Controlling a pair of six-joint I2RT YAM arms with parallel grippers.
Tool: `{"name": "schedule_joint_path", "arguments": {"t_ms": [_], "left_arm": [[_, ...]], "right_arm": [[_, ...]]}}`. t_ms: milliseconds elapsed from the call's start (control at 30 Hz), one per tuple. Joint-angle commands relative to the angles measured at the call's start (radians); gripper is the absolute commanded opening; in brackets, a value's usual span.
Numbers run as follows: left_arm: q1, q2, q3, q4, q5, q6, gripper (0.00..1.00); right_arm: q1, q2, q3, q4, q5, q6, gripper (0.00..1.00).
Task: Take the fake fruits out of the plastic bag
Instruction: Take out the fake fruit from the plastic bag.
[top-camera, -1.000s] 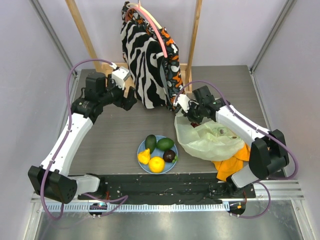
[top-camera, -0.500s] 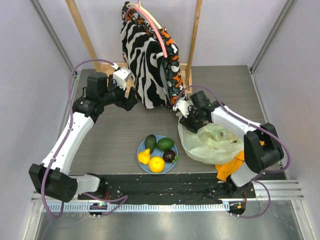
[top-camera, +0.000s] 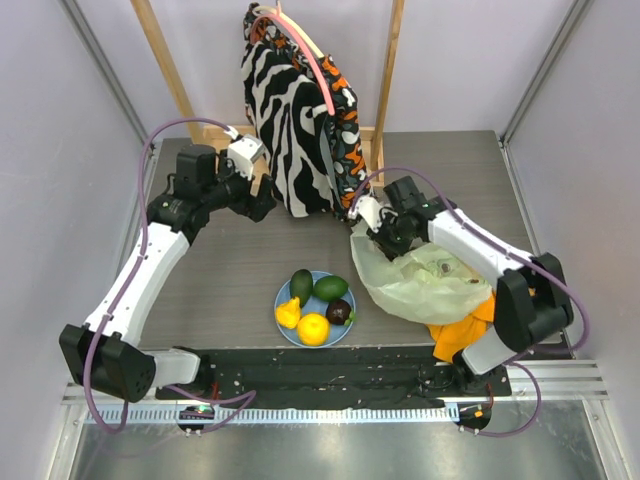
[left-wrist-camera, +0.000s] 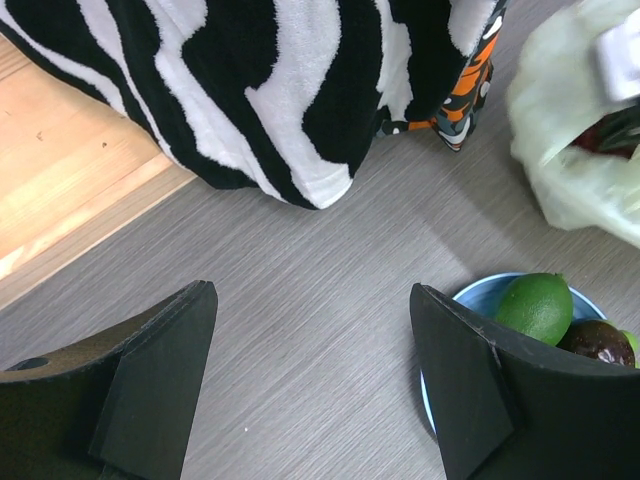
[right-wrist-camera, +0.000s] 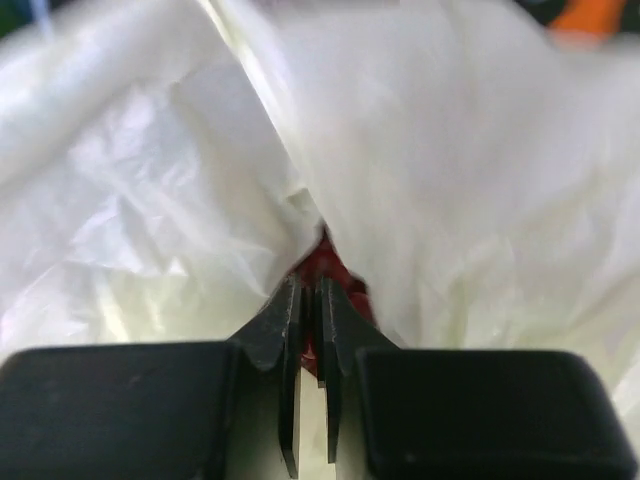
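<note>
The plastic bag (top-camera: 420, 285) lies crumpled at the right, pale yellow-green, with a dark lump (top-camera: 440, 265) showing through the film. My right gripper (top-camera: 378, 240) is at the bag's raised left edge. In the right wrist view its jaws (right-wrist-camera: 312, 288) are pinched on a fold of the bag (right-wrist-camera: 450, 150), and something red (right-wrist-camera: 325, 258) shows at the tips. Several fake fruits rest on the blue plate (top-camera: 285, 298): two avocados (top-camera: 301, 285) (top-camera: 330, 288), a yellow bell pepper (top-camera: 288, 313), an orange (top-camera: 313, 329), a dark purple one (top-camera: 340, 311). My left gripper (top-camera: 262, 197) hangs open over bare table (left-wrist-camera: 312, 292).
A zebra-patterned garment (top-camera: 290, 120) hangs from a wooden frame (top-camera: 165, 60) at the back centre, just right of the left gripper. An orange cloth (top-camera: 465, 330) lies under the bag's near right side. The left wrist view catches the plate rim (left-wrist-camera: 470, 292) and an avocado (left-wrist-camera: 535, 305).
The right gripper let go of the bag's left edge, opened, shifted slightly, and has closed on that edge again. The left arm has not moved.
</note>
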Motion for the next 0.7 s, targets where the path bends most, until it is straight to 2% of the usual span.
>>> {"name": "schedule_joint_path", "arguments": {"t_ms": [0, 133, 367, 467, 500, 533, 600, 667], "left_arm": [[-0.004, 0.005, 0.017, 0.025, 0.006, 0.016, 0.82], [-0.004, 0.020, 0.026, 0.028, 0.007, 0.016, 0.83], [-0.006, 0.020, 0.044, 0.032, -0.001, 0.026, 0.83], [-0.013, 0.009, 0.041, 0.032, 0.015, 0.020, 0.83], [-0.016, 0.006, 0.040, 0.033, 0.019, 0.017, 0.83], [-0.019, 0.003, 0.040, 0.035, 0.022, 0.017, 0.83], [-0.028, -0.003, 0.035, 0.038, 0.029, 0.017, 0.83], [-0.038, -0.009, 0.027, 0.044, 0.041, 0.019, 0.83]], "right_arm": [[0.000, -0.159, 0.136, -0.094, -0.015, -0.027, 0.08], [0.006, -0.184, 0.235, -0.180, 0.000, -0.023, 0.08], [0.006, -0.236, 0.170, -0.156, 0.064, -0.052, 0.08], [0.003, -0.236, 0.046, -0.133, 0.274, -0.107, 0.05], [-0.021, -0.242, -0.037, -0.119, 0.378, -0.185, 0.02], [-0.055, -0.253, -0.075, -0.073, 0.406, -0.222, 0.01], [-0.189, -0.280, -0.122, -0.053, 0.414, -0.279, 0.01], [-0.250, -0.288, -0.108, -0.067, 0.407, -0.310, 0.01]]}}
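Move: The plastic bag is already pinched in the right fingers near its far left rim. Its middle lies about 9 cm to the right of that hand, 6 cm back and 4 cm lower, with a red fruit showing right at the fingertips. The plate of fruits is roughly 18 cm left and 14 cm back, and the orange cloth about 18 cm right and 15 cm back, partly under the bag. From the left hand, the bag's middle is some 36 cm right, 14 cm back and 24 cm down. Keeping its fingers shut on the bag's rim, the right hand jerks straight up about 13 cm in a fast pull, its downward-pointing fingers swinging some 15 degrees forward. It then sweeps back down roughly 10 cm while swinging about 10 cm to the right, away from the plate and over towards the orange cloth, the fingertips rolling out to the right and the bag still in its grip. ##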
